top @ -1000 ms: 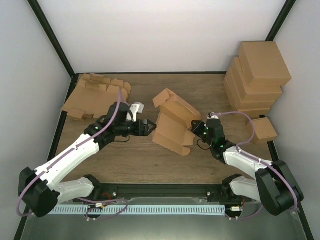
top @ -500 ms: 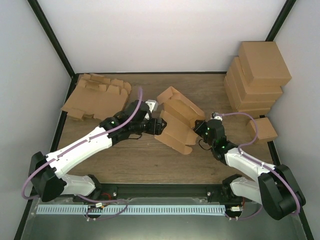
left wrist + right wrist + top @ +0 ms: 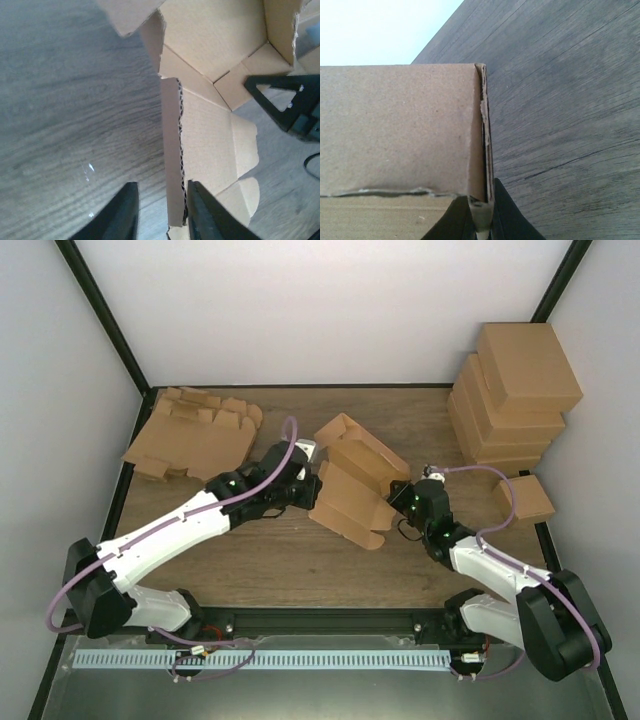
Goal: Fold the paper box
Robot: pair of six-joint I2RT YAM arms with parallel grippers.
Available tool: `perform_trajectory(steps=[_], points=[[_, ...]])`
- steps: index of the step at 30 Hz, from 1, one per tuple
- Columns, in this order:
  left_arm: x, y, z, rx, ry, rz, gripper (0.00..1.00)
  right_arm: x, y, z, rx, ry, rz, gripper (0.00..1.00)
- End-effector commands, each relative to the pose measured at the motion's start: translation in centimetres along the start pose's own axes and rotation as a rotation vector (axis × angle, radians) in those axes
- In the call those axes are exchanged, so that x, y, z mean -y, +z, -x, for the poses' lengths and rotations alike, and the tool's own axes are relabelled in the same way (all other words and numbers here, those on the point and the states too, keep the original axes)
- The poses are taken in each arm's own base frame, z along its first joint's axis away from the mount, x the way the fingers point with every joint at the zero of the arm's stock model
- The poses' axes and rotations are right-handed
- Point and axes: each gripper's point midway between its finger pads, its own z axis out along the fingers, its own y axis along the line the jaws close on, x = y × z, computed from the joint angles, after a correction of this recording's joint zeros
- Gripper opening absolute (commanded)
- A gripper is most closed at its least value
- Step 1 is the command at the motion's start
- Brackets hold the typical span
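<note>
The brown paper box (image 3: 352, 490) sits half-folded at the table's middle, open side up with its flaps standing. My left gripper (image 3: 313, 486) is at the box's left side. In the left wrist view its jaws straddle an upright cardboard wall (image 3: 172, 150): the right finger (image 3: 200, 210) touches it, while the left finger (image 3: 122, 212) stands apart from it. My right gripper (image 3: 394, 499) is shut on the box's doubled right wall (image 3: 484, 130), which is pinched between its fingertips (image 3: 482, 202). The box's outer face (image 3: 395, 125) fills the left of that view.
A pile of flat cardboard blanks (image 3: 190, 435) lies at the back left. Folded boxes (image 3: 515, 395) are stacked at the back right, with one small box (image 3: 528, 500) in front of them. Black frame posts mark the table's corners.
My left arm has shifted slightly right at the box's left wall, and its jaws have narrowed around that wall. The box's flaps have shifted a little. The right gripper has kept its hold.
</note>
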Motion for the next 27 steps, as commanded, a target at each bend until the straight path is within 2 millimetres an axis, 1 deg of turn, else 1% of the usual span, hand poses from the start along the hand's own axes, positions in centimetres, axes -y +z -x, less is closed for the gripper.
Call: perform_trajectory(steps=[1,3,6,7,8,9,11,15,17,18,21,23,24,26,27], points=[[0.7,0.0,0.6,0.004,0.030,-0.021,0.22,0.0,-0.3,0.8,0.037,0.010,0.000,0.01],[1.3,0.5,0.4,-0.022,0.046,-0.043,0.14,0.0,-0.3,0.7,0.037,0.021,0.001,0.01],[0.7,1.3,0.2,-0.058,0.066,0.009,0.06,-0.1,-0.3,0.6,0.031,0.037,0.011,0.01],[0.4,1.3,0.3,-0.057,0.076,0.029,0.05,-0.3,-0.3,0.5,0.022,0.044,0.016,0.01],[0.2,1.2,0.5,-0.055,0.090,0.041,0.05,-0.4,-0.2,0.3,0.013,0.047,0.024,0.04],[0.1,0.9,0.9,-0.047,0.106,0.054,0.05,-0.6,-0.2,0.1,-0.001,0.048,0.033,0.10],[-0.2,0.2,1.5,-0.048,0.157,0.082,0.04,-1.0,-0.1,-0.9,-0.049,0.051,0.069,0.30],[-1.2,-0.9,2.3,-0.098,0.277,0.176,0.04,-1.8,-0.4,-4.1,-0.197,0.058,0.168,0.50],[-2.3,-1.4,2.5,-0.120,0.322,0.242,0.04,-2.3,-0.7,-6.0,-0.283,0.024,0.208,0.59],[-2.9,-1.6,2.4,-0.134,0.343,0.277,0.04,-2.6,-0.9,-7.1,-0.332,0.000,0.228,0.65],[-3.8,-2.1,2.6,-0.139,0.382,0.331,0.04,-3.2,-2.0,-10.1,-0.481,-0.065,0.281,0.80],[-4.1,-2.1,2.6,-0.145,0.395,0.345,0.04,-3.4,-3.0,-11.5,-0.558,-0.099,0.320,0.85],[-4.1,-2.0,2.4,-0.151,0.399,0.346,0.04,-3.6,-3.6,-11.9,-0.579,-0.116,0.344,0.85],[-4.1,-1.9,2.2,-0.158,0.400,0.336,0.04,-4.3,-4.7,-11.6,-0.576,-0.166,0.386,0.86],[-3.9,-1.8,2.0,-0.165,0.402,0.325,0.04,-5.1,-5.3,-10.7,-0.541,-0.198,0.405,0.86]])
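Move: The upturned left edge of the box's near panel already stands between the open left fingers, about 1 cm right of and 1 cm below the hand point, level fore-and-aft. From that hand the box's far half lies some 12 cm ahead, 11 right and 8 below, and the panel's end flap 2 back, 12 right and 12 below. The right fingers hold the box's right corner at their hand point. The left hand dips about 1 cm to the right and pinches the panel's left edge shut, then lifts some 4 cm and swings the box left, sinking slightly, its left side rolling up some 25 degrees. Meanwhile the right fingers open wide, let go of the right corner and draw back, left and a little down, turning about 30 degrees counter-clockwise. ##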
